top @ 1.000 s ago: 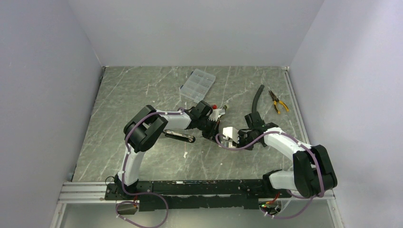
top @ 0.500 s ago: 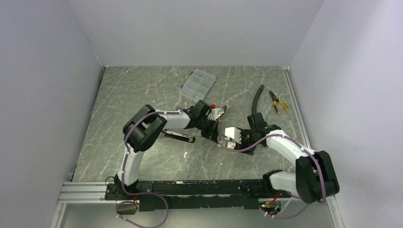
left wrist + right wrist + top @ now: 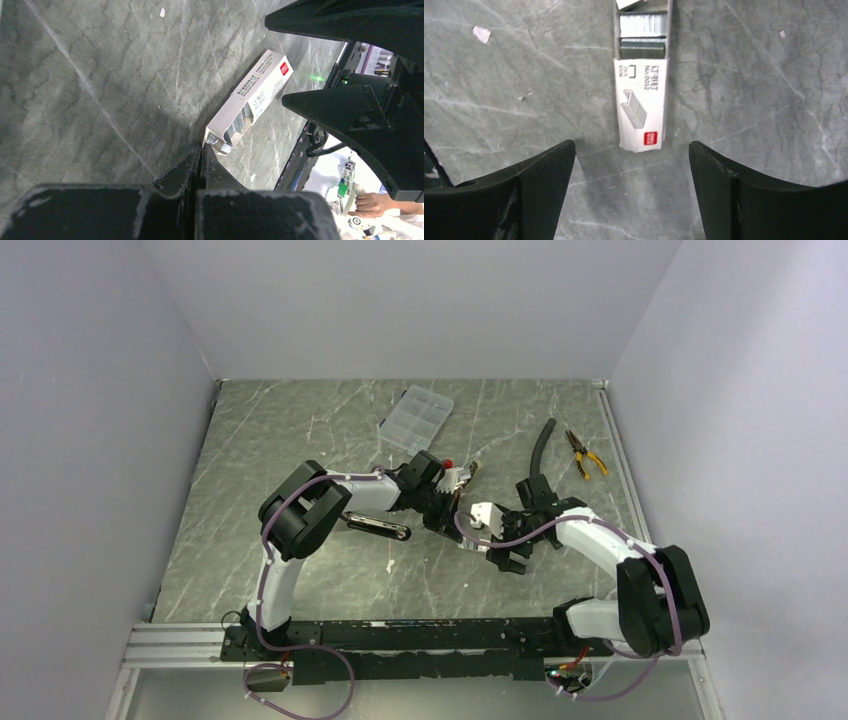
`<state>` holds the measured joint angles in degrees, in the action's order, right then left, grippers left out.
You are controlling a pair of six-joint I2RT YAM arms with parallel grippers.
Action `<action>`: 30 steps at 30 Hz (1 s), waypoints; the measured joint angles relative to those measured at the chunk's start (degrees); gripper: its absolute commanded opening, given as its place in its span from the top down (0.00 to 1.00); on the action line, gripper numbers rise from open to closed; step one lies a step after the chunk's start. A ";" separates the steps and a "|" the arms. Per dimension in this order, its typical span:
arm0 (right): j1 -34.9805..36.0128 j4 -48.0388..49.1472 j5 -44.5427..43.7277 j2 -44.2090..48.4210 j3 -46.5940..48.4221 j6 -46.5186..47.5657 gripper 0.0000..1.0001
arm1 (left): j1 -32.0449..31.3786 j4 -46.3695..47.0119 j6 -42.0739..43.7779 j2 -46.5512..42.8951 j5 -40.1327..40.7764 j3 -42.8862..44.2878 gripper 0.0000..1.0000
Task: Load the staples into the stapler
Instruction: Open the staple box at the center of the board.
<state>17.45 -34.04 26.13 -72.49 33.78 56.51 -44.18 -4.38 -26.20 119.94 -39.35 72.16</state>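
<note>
The staples (image 3: 643, 26) lie as silvery strips in the tray pulled partly out of a small white box (image 3: 642, 107) with a red mark, flat on the table. My right gripper (image 3: 631, 146) is open, a finger on either side of the box's near end, touching nothing. In the left wrist view the same box (image 3: 257, 87) lies just past my left gripper (image 3: 201, 148), which is shut with its tips pinching the tray's end. The stapler (image 3: 377, 527), long and black with a shiny rail, lies left of my left gripper (image 3: 445, 515). My right gripper (image 3: 492, 545) faces the box.
A clear compartment case (image 3: 415, 418) sits at the back. A black hose (image 3: 543, 445) and yellow-handled pliers (image 3: 585, 455) lie at the back right. Small white scraps (image 3: 388, 565) lie near the front. Grey walls close in three sides.
My right gripper has opened wide and let go of the box, its wrist shifting slightly. The left arm and the stapler have stayed put.
</note>
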 measured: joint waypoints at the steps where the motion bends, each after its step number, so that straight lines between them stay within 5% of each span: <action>1: 0.24 0.66 0.02 -0.96 0.37 -0.52 0.14 | 0.00 0.00 0.00 0.00 0.00 0.00 0.97; 10: 2.23 5.62 0.15 -6.23 3.08 -2.89 0.24 | 0.00 0.02 -0.07 0.00 -0.02 0.00 0.97; 20: 3.08 5.95 1.20 -7.96 4.04 -2.49 0.75 | 0.24 0.02 -0.52 0.00 0.00 -0.11 0.97; 30: 2.97 5.66 1.01 -7.45 3.58 0.15 0.85 | 0.42 0.04 -0.70 0.00 0.04 -0.15 0.97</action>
<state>20.43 -28.38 27.14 -79.94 37.36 56.66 -43.77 -4.34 -26.89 119.94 -39.31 72.01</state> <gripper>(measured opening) 0.315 0.034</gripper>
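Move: The staple box lies about 5 cm to the right hand's left, 2 cm ahead and a little below; its closed end is almost between the open fingertips. From the left hand, already shut on the opened end's flap, the box's middle is some 3 cm to the right and 1 cm back. The beige stapler stands about 14 cm ahead of the right hand and 11 cm left; the black stapler some 9 cm ahead and 32 cm left. Forward and left in equal parts, about 3.5 cm in all and nearly level, the right hand slides its open fingers over the closed end of the staple box, then stops and shuts them to pinch the printed sleeve from both sides. The left hand stays put and keeps its hold on the flap at the opened end. ##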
